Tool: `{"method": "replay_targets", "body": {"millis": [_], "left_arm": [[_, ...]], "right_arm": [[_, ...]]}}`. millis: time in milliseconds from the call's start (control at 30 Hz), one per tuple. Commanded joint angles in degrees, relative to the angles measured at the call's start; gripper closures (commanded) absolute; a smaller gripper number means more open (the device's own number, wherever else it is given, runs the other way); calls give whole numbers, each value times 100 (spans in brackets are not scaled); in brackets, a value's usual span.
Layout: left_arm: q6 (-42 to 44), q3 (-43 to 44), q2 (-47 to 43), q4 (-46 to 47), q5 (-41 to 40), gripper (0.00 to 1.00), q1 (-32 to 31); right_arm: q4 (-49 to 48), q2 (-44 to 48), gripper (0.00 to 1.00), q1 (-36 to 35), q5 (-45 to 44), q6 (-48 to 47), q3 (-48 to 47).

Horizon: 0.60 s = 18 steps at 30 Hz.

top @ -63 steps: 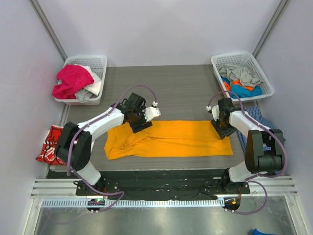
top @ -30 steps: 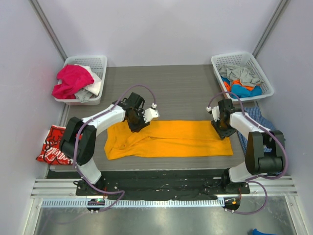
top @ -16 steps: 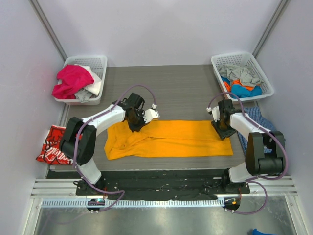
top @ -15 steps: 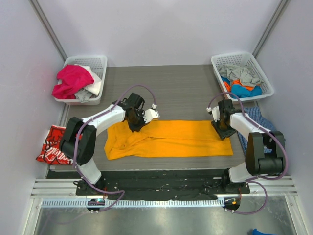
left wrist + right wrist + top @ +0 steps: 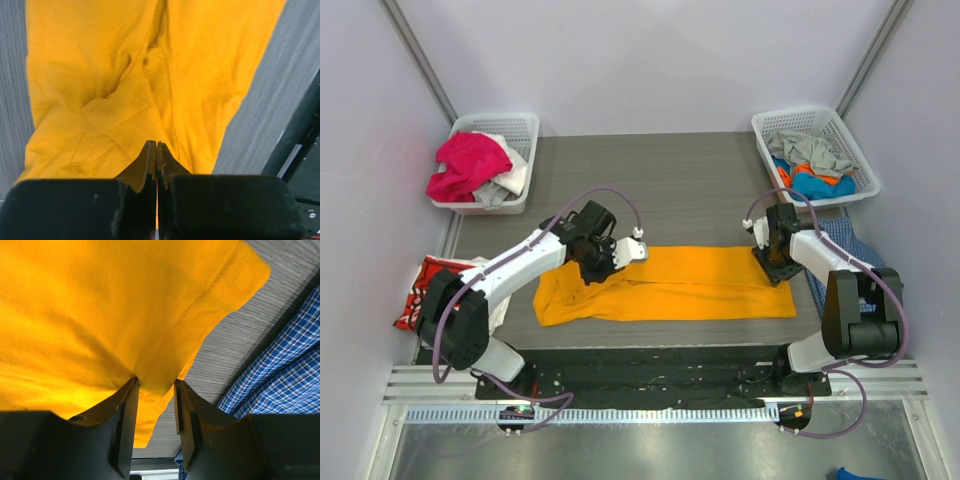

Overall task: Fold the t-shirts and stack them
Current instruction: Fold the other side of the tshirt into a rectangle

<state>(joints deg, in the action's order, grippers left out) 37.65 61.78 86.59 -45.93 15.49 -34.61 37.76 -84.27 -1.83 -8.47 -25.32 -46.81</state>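
Note:
The orange t-shirt (image 5: pixel 690 285) lies spread lengthwise across the near part of the table, rumpled at its left end. My left gripper (image 5: pixel 602 264) is raised over its rumpled left part. In the left wrist view the left gripper (image 5: pixel 156 145) is shut, with creases of the orange t-shirt (image 5: pixel 100 75) running under its tips. My right gripper (image 5: pixel 776 268) is at the shirt's right end. There the right gripper (image 5: pixel 155 382) stands open astride a hemmed corner of the orange t-shirt (image 5: pixel 75 315). A red t-shirt (image 5: pixel 428 298) with white print hangs off the table's left edge.
A white basket (image 5: pixel 525 125) with pink and white clothes stands at the back left. Another basket (image 5: pixel 760 125) at the back right holds grey, blue and orange clothes. A blue checked cloth (image 5: pixel 842 245) (image 5: pixel 280 375) lies by the right arm.
My left gripper has shut over the shirt's rumpled left part. Its arm has swung out, shifting the gripper a little nearer. The right arm has not moved.

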Motion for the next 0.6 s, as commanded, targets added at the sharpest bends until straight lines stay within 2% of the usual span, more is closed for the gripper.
{"method": "replay_targets", "body": {"millis": [0, 200, 333, 367, 400, 500, 567], "left_arm": [[-170, -131, -309, -293, 42, 100, -378], [-354, -368, -397, -259, -72, 100, -889], [-372, -552, -520, 135, -422, 98, -890], [-355, -596, -563, 224, -511, 92, -890], [-355, -632, -625, 329, -607, 75, -890], [-267, -658, -573, 567, -863, 56, -872], [-188, -580, -477, 664, -924, 54, -811]], "right_arm": [[-93, -37, 59, -28, -41, 27, -127], [-93, -46, 59, -28, -58, 36, -127], [-111, -37, 59, -28, -41, 36, -66], [-119, -37, 59, -28, -32, 36, -48], [-137, -28, 59, -28, -49, 36, -30], [-163, -19, 59, -20, -41, 36, 5], [-163, -19, 59, -28, -32, 36, 14]]}}
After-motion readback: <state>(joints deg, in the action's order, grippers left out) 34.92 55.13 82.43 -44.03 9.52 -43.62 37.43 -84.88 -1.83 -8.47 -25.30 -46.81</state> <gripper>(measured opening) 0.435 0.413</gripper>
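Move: The left gripper, still shut on a flap of the orange t-shirt, must set it down about 5 cm back and 1 cm to its right, some 4 cm below. The shirt's near edge runs roughly 8 cm back of this hand, level sideways; its left end is around 14 cm to the left and 1 cm back, the red towel about 36 cm left and 4 cm back. From the right gripper, that spot lies some 46 cm left and 5 cm back. Bring the left gripper about 5 cm back towards the shirt's near edge, drawing the pinched flap along, drifting slightly right and sinking a centimetre or so. Then open the fingers a bit under halfway to let go of the cloth and ease forward about 1.5 cm. Keep the right gripper still at the shirt's right end, half-open, fingers either side of the stitched hem. ##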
